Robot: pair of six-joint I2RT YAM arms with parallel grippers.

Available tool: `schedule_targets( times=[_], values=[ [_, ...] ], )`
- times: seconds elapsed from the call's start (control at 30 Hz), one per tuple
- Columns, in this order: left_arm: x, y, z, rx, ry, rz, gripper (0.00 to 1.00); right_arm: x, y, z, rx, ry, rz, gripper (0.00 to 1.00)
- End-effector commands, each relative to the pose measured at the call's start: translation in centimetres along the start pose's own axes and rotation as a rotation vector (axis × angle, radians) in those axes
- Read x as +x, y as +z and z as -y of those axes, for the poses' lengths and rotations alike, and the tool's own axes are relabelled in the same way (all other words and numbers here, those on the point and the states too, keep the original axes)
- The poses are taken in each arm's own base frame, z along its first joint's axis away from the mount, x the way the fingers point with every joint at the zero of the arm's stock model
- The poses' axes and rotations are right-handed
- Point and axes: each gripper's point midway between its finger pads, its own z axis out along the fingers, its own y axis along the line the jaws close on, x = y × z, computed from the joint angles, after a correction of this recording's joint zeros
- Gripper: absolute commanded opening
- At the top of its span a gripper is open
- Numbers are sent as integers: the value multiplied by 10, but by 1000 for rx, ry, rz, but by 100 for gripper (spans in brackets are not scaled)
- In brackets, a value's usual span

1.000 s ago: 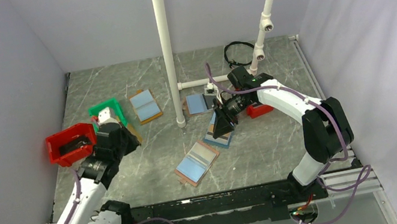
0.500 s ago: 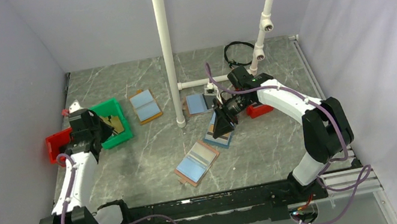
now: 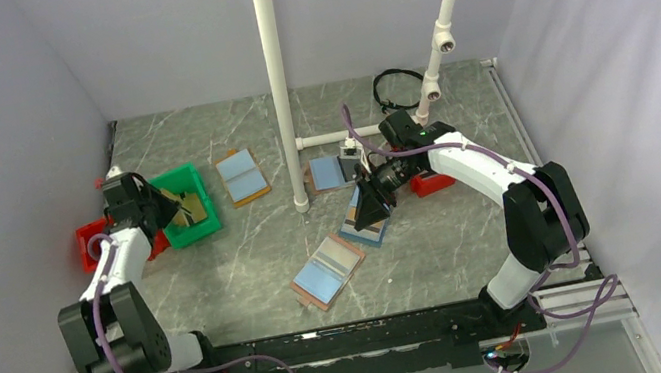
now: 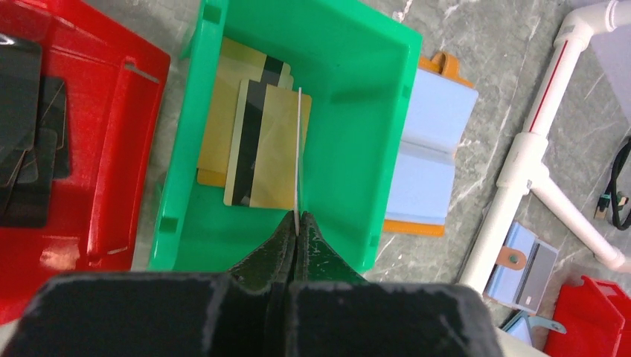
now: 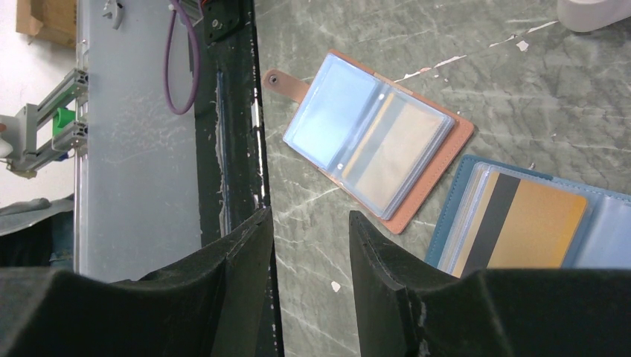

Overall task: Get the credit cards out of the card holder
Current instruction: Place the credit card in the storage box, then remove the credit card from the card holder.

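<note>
The card holder (image 3: 329,172) (image 4: 524,266) lies open by the white pole, tan-rimmed and light blue, with a dark grey card in one half. Several dark credit cards (image 4: 22,141) lie in the red bin (image 3: 94,236) (image 4: 111,149). My left gripper (image 3: 166,207) (image 4: 300,217) is shut on a thin card (image 4: 299,149) seen edge-on, its colour not showing, above the green bin (image 3: 183,206) (image 4: 357,82), which holds gold cards (image 4: 260,141). My right gripper (image 3: 372,205) (image 5: 311,217) hangs open with nothing in it, over bare table beside the navy holder (image 5: 521,223).
A tan-rimmed holder (image 3: 241,175) (image 4: 431,149) with both halves blue lies right of the green bin. A brown-rimmed holder (image 3: 327,270) (image 5: 372,141) lies near the front. A white pole (image 3: 277,84), a pipe frame (image 4: 536,141), a small red bin (image 3: 430,182) and a black cable (image 3: 391,85) stand at the back.
My left arm has swung left and back, carrying its card from beside the green bin to above it. The right arm has not moved.
</note>
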Motion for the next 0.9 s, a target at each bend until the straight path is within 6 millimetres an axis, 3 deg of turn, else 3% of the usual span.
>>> schedule_targets(
  times=[0.0, 0.03, 0.2, 0.3, 0.4, 0.53, 0.63, 0.87],
  values=[
    [-30, 9, 21, 75, -31, 40, 0, -11, -5, -11, -12, -63, 36, 45],
    [-30, 11, 20, 65, -39, 28, 1, -11, -5, -11, -12, -64, 36, 44],
    [-28, 9, 19, 4, -77, -47, 37, -11, -6, -12, -11, -67, 40, 45],
    [-31, 0, 19, -14, -83, -52, 47, -11, -6, -12, -13, -69, 39, 45],
    [-35, -20, 28, 10, -63, -40, 50, -11, -7, -13, -12, -74, 38, 45],
    [-33, -57, 51, 144, -26, -9, 64, -11, -8, -14, -11, -93, 39, 44],
    [-14, -78, 64, 264, -33, -21, 80, -12, -9, -17, -11, -108, 45, 44],
    [53, -122, 87, 567, -115, -175, 78, -10, -3, -16, -19, -82, 64, 44]
  ],
)
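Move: The card pinched in my left hand is going into the green storage box. The box's middle lies about 4 cm ahead of that hand and 8 below, with the gold card stack in it 4 cm ahead, 2 left. The red bin of dark cards is some 16 cm left and 1 back; the orange-edged holder is about 15 cm right and 9 ahead. From my right hand the green box is roughly 41 cm left and 15 ahead. I ease my left hand about 2.5 cm farther forward over the gold stack and open the fingers wide, letting go of the card. Then I draw the empty hand up, back and to my right, out of the box, ending some 9 cm higher, while the wrist turns clockwise and the fingertips tip up, about 20 degrees in all. ##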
